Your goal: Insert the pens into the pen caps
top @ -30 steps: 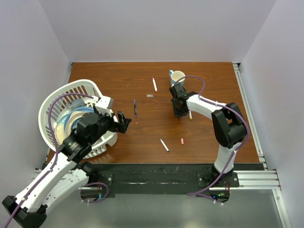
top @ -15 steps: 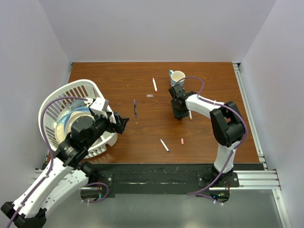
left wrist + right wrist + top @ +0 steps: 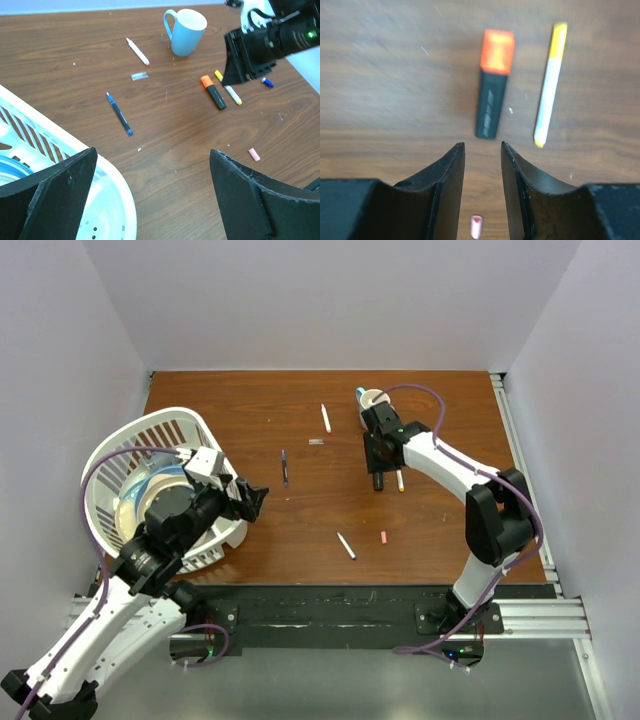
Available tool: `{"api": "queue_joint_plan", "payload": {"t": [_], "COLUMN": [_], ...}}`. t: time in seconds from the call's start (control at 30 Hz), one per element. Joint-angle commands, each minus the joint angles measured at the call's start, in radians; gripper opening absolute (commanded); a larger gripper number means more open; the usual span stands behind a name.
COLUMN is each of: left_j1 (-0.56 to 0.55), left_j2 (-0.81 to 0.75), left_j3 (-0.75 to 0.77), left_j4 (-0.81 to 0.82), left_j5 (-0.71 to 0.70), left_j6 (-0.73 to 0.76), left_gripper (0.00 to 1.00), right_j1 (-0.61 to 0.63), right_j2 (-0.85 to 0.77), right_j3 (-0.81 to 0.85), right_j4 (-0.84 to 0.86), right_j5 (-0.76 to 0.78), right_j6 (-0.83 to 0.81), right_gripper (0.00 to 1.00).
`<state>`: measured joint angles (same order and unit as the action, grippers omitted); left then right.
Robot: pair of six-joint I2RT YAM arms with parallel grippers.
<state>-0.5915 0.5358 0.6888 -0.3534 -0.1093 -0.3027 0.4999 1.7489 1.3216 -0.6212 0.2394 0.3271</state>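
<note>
A black highlighter (image 3: 492, 85) with an orange end lies flat on the table just beyond my right gripper (image 3: 482, 145). That gripper is open with nothing between its fingers. Beside the highlighter lies a white pen (image 3: 549, 85) with a yellow end. A pink cap (image 3: 476, 226) lies well in front of the gripper. In the top view the right gripper (image 3: 377, 465) hangs over the highlighter (image 3: 379, 481), near the mug. A blue pen (image 3: 119, 114), a white pen (image 3: 137, 51) and a blue cap (image 3: 268, 82) lie apart on the wood. My left gripper (image 3: 153, 151) is wide open and holds nothing, by the basket.
A light blue mug (image 3: 186, 32) stands at the back, close behind the right gripper. A white basket (image 3: 110, 455) holding a blue dish fills the left side. Another white pen (image 3: 345, 546) lies near the front, and a small grey piece (image 3: 139, 76) near the middle.
My right gripper has opened wider and risen, leaving the highlighter on the table. The left arm has shifted slightly, still open.
</note>
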Motion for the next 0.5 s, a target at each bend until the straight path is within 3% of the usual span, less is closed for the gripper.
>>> {"api": "queue_joint_plan", "payload": {"t": [0.0, 0.47], "left_j1": [-0.005, -0.005], "left_j2": [-0.039, -0.065], "left_j3": [-0.008, -0.018], "left_j4": [0.050, 0.057], "left_j5": [-0.035, -0.029], "left_j6": [0.022, 0.020], "left_gripper": [1.00, 1.00], "right_j1": [0.028, 0.065], "right_j2": [0.079, 0.541], "right_j3": [0.207, 0.795], "right_j4": [-0.004, 0.075], "right_j5": [-0.008, 0.080], "right_j6": [-0.043, -0.062], "right_gripper": [0.40, 0.40]}}
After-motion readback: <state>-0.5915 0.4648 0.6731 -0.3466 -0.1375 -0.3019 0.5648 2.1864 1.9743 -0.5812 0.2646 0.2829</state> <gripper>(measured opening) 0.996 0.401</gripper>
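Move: The white pen the right hand heads for lies some 20 cm ahead, 12 cm left and 8 cm below. The clear cap is about 12 cm ahead and 15 cm left of that hand, and the blue mug about 19 cm straight ahead. The orange-capped marker lies almost beneath it, 1 cm ahead and 1 cm right. From the left hand, the white pen is roughly 34 cm ahead, 15 cm right and 24 cm below. The right hand sweeps about 13 cm forward and 11 cm left towards the white pen, arching upward, fingers parted. ##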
